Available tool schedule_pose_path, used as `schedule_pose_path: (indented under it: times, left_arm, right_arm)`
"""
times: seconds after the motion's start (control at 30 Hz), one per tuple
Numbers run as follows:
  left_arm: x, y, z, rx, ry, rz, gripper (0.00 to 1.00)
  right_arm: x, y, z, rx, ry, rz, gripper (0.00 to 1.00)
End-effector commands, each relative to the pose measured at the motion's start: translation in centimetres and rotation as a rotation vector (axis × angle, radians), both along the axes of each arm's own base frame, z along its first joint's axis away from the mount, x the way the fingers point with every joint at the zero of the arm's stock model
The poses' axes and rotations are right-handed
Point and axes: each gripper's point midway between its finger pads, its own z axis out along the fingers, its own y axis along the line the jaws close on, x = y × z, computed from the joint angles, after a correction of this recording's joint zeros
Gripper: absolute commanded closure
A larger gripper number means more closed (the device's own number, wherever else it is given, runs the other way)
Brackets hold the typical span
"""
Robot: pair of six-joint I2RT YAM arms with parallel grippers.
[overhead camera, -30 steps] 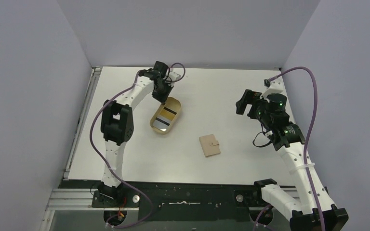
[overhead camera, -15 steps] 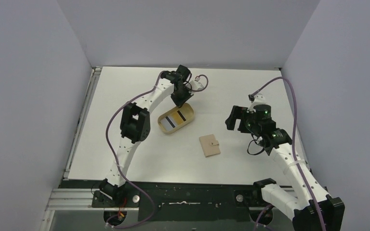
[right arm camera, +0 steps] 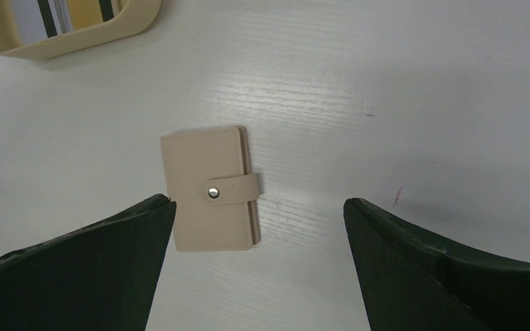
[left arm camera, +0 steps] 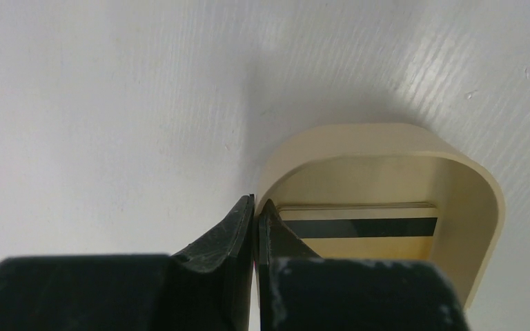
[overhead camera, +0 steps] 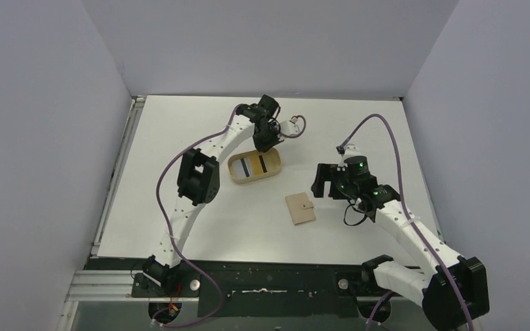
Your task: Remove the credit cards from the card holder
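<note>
The tan card holder [overhead camera: 300, 208] lies flat on the white table, folded, with its strap snapped shut [right arm camera: 210, 187]. My right gripper [overhead camera: 322, 183] hovers just right of it and above it, open wide [right arm camera: 259, 201], holding nothing. Credit cards [overhead camera: 255, 166] with dark stripes lie inside an oval tan tray [overhead camera: 233, 172]. One card's black stripe [left arm camera: 366, 227] shows in the left wrist view. My left gripper [overhead camera: 266, 143] is shut on the tray's far rim, one finger inside the wall and one outside [left arm camera: 255, 201].
The tray's raised wall [left arm camera: 483, 193] curves round the cards, and its corner [right arm camera: 76, 45] shows at the top left of the right wrist view. Pale grey walls close in the table on three sides. A metal rail [overhead camera: 114, 186] runs along the left edge.
The left gripper has dragged the tray to the right and turned it. The right arm has swung left and nearer, towards the card holder, which has not moved.
</note>
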Motion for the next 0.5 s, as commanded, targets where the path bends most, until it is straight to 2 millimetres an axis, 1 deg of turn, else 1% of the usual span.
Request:
schedule_pose_path:
  times: [0.0,0.13,0.23,0.3,0.33,0.37,0.4,0.47]
  left_arm:
    - [2.2,-3.9,1.7,-0.106,-0.126,-0.166,1.00]
    - [2.5,-5.1,2.4,-0.132,-0.165,-0.203,1.00]
    - [2.6,-5.7,3.2,-0.162,-0.177,-0.215,0.81]
    - [2.5,-5.8,3.7,-0.174,-0.180,-0.220,0.65]
    - [2.5,-5.9,3.9,-0.180,-0.181,-0.218,0.46]
    - [2.5,-6.0,4.3,-0.188,-0.187,-0.215,0.17]
    - [2.7,-6.0,4.7,-0.197,-0.195,-0.211,0.05]
    - [3.2,-6.0,6.1,-0.222,-0.225,-0.194,0.03]
  right_arm:
    - [1.5,0.9,0.8,-0.002,-0.062,0.027,0.00]
    - [1.7,1.6,0.4,-0.015,-0.053,0.063,0.00]
    - [2.0,1.5,-0.1,-0.054,-0.036,0.061,0.00]
    - [2.1,1.4,-0.4,-0.074,-0.025,0.058,0.00]
    - [2.2,1.5,-0.4,-0.079,-0.024,0.058,0.00]
    - [2.2,1.6,-0.5,-0.082,-0.020,0.059,0.00]
    - [2.2,1.7,-0.7,-0.084,-0.017,0.061,0.00]
    - [1.9,2.3,-1.1,-0.088,-0.009,0.078,0.00]
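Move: The tan card tray's far rim is already pinched in the left hand near the tray's right end, so the tray's middle lies about 4 cm back and 3 cm left of that hand and 2 cm lower. The card holder lies some 18 cm back and 15 cm to its right. From the open right hand the card holder is about 7 cm left, 1 cm ahead and 10 cm below; the tray's middle is roughly 16 cm ahead and 25 cm left of that hand. The tray, held by its far rim, is drawn to the right and turned slightly clockwise by the left hand, which travels about 4 cm right with a little forward drift; its fingers spring wide open late on and let go of the rim, which is left between them. Meanwhile the right hand, fingers staying wide open, sinks about 3 cm and edges left towards the card holder without touching it. ##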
